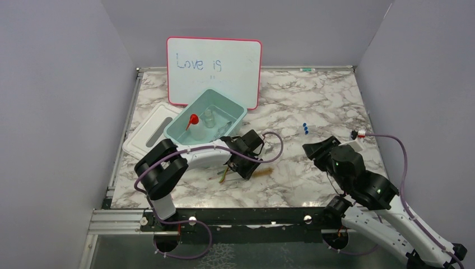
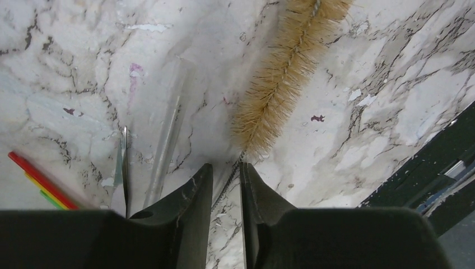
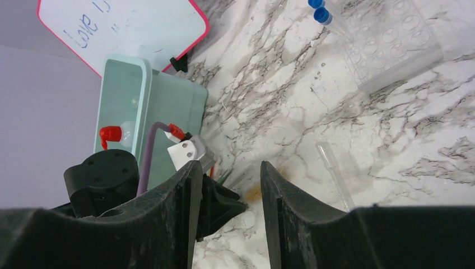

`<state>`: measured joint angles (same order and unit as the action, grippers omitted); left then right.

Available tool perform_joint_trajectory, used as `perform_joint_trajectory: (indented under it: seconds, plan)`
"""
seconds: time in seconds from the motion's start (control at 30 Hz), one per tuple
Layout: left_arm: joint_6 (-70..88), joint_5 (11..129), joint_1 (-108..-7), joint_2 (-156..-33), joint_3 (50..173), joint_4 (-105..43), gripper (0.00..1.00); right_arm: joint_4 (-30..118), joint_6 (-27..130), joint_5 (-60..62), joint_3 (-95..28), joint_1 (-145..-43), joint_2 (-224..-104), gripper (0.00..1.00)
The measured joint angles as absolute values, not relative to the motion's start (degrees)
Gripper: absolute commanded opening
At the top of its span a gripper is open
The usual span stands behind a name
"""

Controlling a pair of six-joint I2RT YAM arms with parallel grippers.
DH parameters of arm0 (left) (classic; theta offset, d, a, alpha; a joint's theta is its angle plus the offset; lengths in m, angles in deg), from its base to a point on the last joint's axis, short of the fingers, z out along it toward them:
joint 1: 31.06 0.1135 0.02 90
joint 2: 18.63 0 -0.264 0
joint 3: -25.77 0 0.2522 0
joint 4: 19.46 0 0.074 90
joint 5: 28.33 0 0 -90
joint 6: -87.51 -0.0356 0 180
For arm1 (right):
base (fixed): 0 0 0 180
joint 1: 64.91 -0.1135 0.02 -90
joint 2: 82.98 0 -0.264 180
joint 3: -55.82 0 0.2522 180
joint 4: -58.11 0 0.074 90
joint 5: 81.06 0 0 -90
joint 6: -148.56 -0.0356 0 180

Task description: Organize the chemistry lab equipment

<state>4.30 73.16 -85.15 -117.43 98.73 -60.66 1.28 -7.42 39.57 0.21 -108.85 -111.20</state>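
Note:
A brown bristle brush (image 2: 280,84) lies on the marble table. Its twisted wire stem runs between the jaws of my left gripper (image 2: 226,165), which stand a narrow gap apart, wider than the wire. Beside the brush lie a clear glass rod (image 2: 165,140) and a thin metal piece (image 2: 123,162). The teal bin (image 1: 235,109) holds the white squeeze bottle with its red nozzle (image 1: 193,119) and a small flask (image 1: 209,117). Blue-capped tubes (image 1: 305,129) lie mid-table. My right gripper (image 1: 311,150) hovers open and empty, facing the left gripper (image 1: 246,161).
A pink-framed whiteboard (image 1: 214,70) leans against the back wall behind the bin. A white lid (image 1: 148,131) lies left of the bin. Red, yellow and green sticks (image 2: 39,182) lie near the left gripper. A clear tube rack (image 3: 392,45) and a glass pipette (image 3: 336,174) lie on the right.

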Motion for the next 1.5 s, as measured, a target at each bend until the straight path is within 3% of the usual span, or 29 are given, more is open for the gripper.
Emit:
perform_joint_trajectory:
  seconds: [0.2, 0.53, 0.83, 1.1, 1.5]
  plan:
    - [3.4, 71.7, -87.1, -118.6, 99.8, -60.1, 0.00, 1.1, -7.5, 39.6, 0.0, -108.9, -111.2, 0.47]
    - [2.2, 71.7, -87.9, -117.1, 102.0, -63.4, 0.00, 0.9, -6.7, 39.4, -4.9, -108.9, -111.4, 0.47]
    - [0.6, 70.0, -86.7, -101.5, 111.7, -66.8, 0.00, 0.6, -3.2, 36.6, -7.5, -108.9, -111.9, 0.48]
    - [-5.3, 62.8, -75.1, -95.8, 119.6, -72.8, 0.00, 0.0, -1.5, 34.5, -7.9, -108.9, -118.4, 0.49]
    - [-13.7, 62.0, -60.6, -100.8, 116.3, -75.0, 0.00, 5.6, 0.6, 32.3, -6.4, -108.9, -133.7, 0.46]
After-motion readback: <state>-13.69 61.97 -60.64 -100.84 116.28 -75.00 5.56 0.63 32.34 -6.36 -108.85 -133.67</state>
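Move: The brush lies just under the left hand, its wire shaft between the still-open fingertips about 1 cm below, its bristles reaching off to the right. The tweezers lie some 6 cm left and 2 cm ahead of the hand, the coloured sticks about 8 cm left and 1 cm ahead, the turquoise box's middle roughly 18 cm ahead and 15 cm left. From the right hand the brush is about 22 cm left, 2 cm back and 21 cm below. The left fingers shut on the brush's wire shaft next to the bristles and keep hold, lifting it almost straight up before carrying it forward and left to above the turquoise box, some 20 cm across, tipping the fingertips forward about 30 degrees and sinking at the end. The open, empty right hand rises 5 cm, then goes left and down towards the tweezers, its fingers tilting downward. ##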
